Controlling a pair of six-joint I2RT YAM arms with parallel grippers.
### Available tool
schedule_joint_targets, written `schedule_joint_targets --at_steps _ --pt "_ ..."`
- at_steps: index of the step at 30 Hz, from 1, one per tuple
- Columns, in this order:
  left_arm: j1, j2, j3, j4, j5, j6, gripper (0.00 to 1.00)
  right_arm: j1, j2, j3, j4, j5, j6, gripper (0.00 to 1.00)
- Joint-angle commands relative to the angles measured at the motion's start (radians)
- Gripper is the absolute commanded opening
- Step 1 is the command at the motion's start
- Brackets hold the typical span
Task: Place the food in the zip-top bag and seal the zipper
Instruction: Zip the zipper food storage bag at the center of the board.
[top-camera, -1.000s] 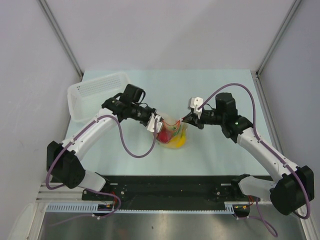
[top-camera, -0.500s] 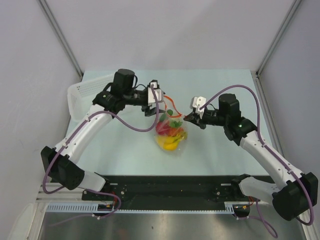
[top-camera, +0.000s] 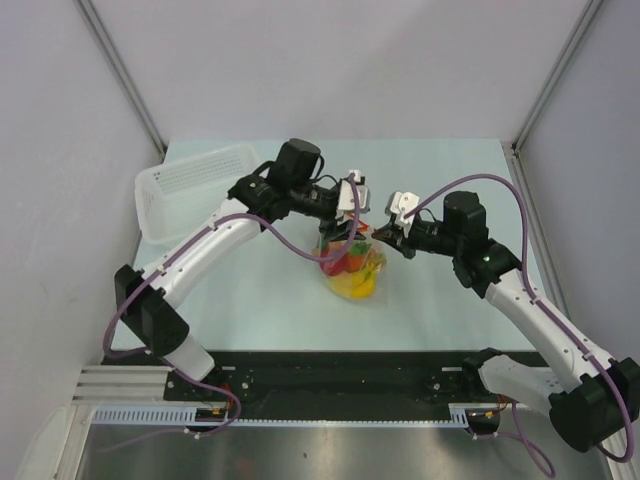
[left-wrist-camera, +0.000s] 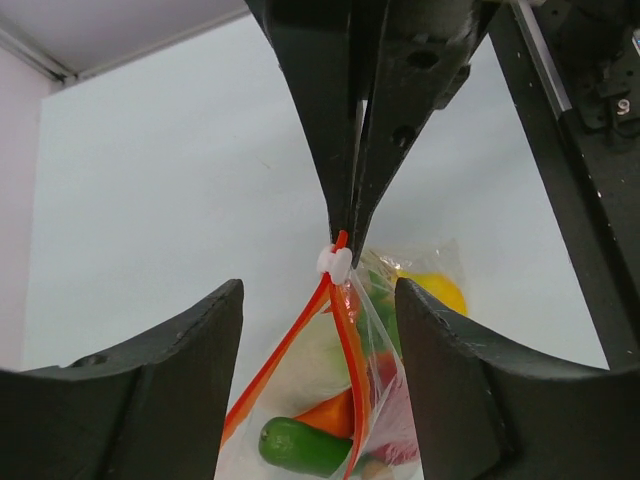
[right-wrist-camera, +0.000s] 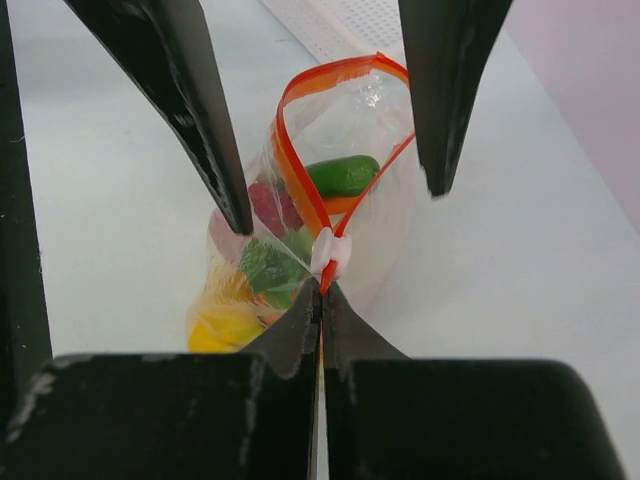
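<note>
The clear zip-top bag (top-camera: 352, 268) hangs above the table with the food inside: a green pepper (right-wrist-camera: 343, 175), red fruit (right-wrist-camera: 265, 205), a yellow banana (right-wrist-camera: 225, 325) and a carrot (left-wrist-camera: 345, 410). Its red-orange zipper (right-wrist-camera: 290, 170) gapes in an open loop, with a white slider (right-wrist-camera: 328, 252) at the right end. My right gripper (right-wrist-camera: 322, 295) is shut on that zipper end, just behind the slider; it also shows in the top view (top-camera: 381, 238). My left gripper (left-wrist-camera: 318, 300) is open with one finger on each side of the bag's mouth, seen from above (top-camera: 352, 205).
A white ribbed tray (top-camera: 190, 185) sits at the table's back left corner, left of the left arm. The grey side walls close in on both sides of the pale table (top-camera: 450, 180).
The left arm has lifted from the bag's left corner and swung right, so its open fingers now straddle the mouth. The bag shifted slightly right. The right gripper stayed shut on the zipper end.
</note>
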Motion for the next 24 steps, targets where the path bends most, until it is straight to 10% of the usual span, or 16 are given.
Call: schedule_joint_targets --at_steps 1,24 --pt "-0.022 0.050 0.064 -0.054 0.015 0.029 0.64 0.019 -0.040 0.005 0.052 0.008 -0.025 0.00" --pt "-0.033 0.078 0.099 -0.111 0.058 0.092 0.20 0.033 -0.034 0.005 0.055 0.023 -0.053 0.00"
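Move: The white zipper slider is close to the left hand's open fingers: about 2 cm right, 1 cm back and 3 cm below. It sits roughly 1 cm forward and 1 cm left of the right hand, at about its height. From the left hand, the cucumber in the bag is some 3 cm left, level fore-and-aft and 8 cm below; the bananas are about 6 cm back, straight in line sideways and 15 cm below. The left hand sinks about 3 cm, edging right, and closes around the slider while the right keeps pinching the zipper end. ##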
